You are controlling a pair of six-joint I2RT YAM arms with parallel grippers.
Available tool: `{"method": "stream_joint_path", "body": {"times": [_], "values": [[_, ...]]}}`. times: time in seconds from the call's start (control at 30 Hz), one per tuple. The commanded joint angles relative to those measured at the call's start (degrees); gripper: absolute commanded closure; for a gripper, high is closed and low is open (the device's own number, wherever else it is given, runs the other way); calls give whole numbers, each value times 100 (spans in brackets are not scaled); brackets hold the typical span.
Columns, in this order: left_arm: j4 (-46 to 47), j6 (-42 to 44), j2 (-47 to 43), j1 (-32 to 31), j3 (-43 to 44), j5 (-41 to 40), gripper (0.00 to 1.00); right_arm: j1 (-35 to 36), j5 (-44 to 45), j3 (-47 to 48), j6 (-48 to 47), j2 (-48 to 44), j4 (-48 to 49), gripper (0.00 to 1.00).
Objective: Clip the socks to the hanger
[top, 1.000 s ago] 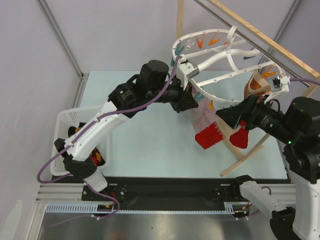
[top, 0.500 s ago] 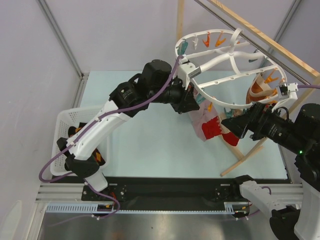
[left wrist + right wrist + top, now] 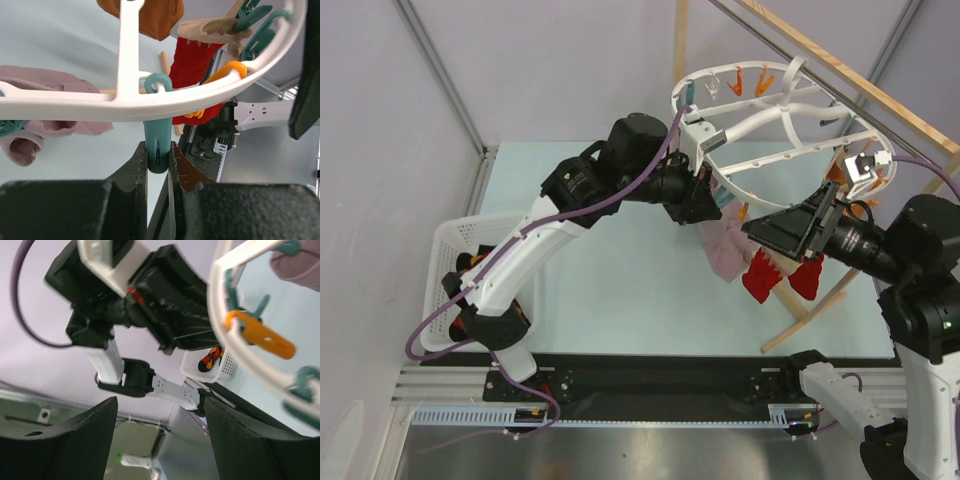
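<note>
The white round hanger [image 3: 790, 100] hangs tilted from the wooden rack, with teal and orange clips on its rim. My left gripper [image 3: 705, 205] is at the ring's near-left rim, shut on a dangling teal clip [image 3: 158, 152] under the white rim [image 3: 150, 102]. My right gripper [image 3: 782, 232] is wide open and empty, just right of the ring's near edge, pointing left; its view [image 3: 157, 440] shows an orange clip [image 3: 260, 335]. The argyle socks [image 3: 212, 357] lie in the white basket [image 3: 445, 240] at the far left, partly hidden by the left arm.
A mauve-pink cloth [image 3: 725, 245] and two red cloths [image 3: 760, 275] hang from the ring between the grippers. An orange-brown garment [image 3: 150, 15] hangs at the ring's right side. Wooden rack poles [image 3: 840, 70] cross behind and slant down to the table [image 3: 810, 305].
My right gripper has dipped and then risen back toward the ring's near edge, still open. The ring has shifted up a little and the red cloths have swung. My left gripper keeps its hold.
</note>
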Motion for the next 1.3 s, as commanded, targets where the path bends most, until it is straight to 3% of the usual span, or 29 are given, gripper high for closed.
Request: {"method": "stream_joint_path", "body": {"times": [0.0, 0.17, 0.3, 0.57, 0.8, 0.97, 1.27], "values": [[41, -182, 16, -61, 374, 232, 100, -7, 419, -157, 988, -101, 886, 26], [58, -252, 51, -61, 409, 293, 100, -7, 1402, -95, 953, -162, 658, 32], [67, -252, 60, -61, 444, 276, 100, 11, 1405, -341, 1076, -110, 692, 43], [120, -278, 236, -61, 567, 346, 100, 169, 1921, -139, 594, 66, 210, 44], [357, -419, 324, -61, 567, 688, 100, 740, 2960, -533, 180, 66, 226, 47], [471, -507, 359, -61, 559, 891, 100, 1530, 3750, -859, 118, 145, 472, 50], [480, -498, 297, -69, 418, 759, 100, 2375, 5333, -1184, 206, 67, 692, 48]]}}
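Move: For the open right hand, the orange clip on the hanger's near rim lies about 9 cm ahead, 5 cm to the left and 8 cm lower; the teal clip pinched by the left hand is about 12 cm ahead, 9 cm left and 8 cm below. The red sock hangs about 5 cm ahead, 1 cm left, 18 cm down. From the left hand, the orange clip sits 5 cm right, 3 cm back, level. The right hand swings forward about 8 cm and sinks some 6 cm, mostly in the later half, towards the orange clip on the near rim, turning about 25 degrees clockwise while its fingers close partway but stay open. The left hand keeps its pinch on the teal clip and draws that part of the rim 2 to 3 cm to the right. ##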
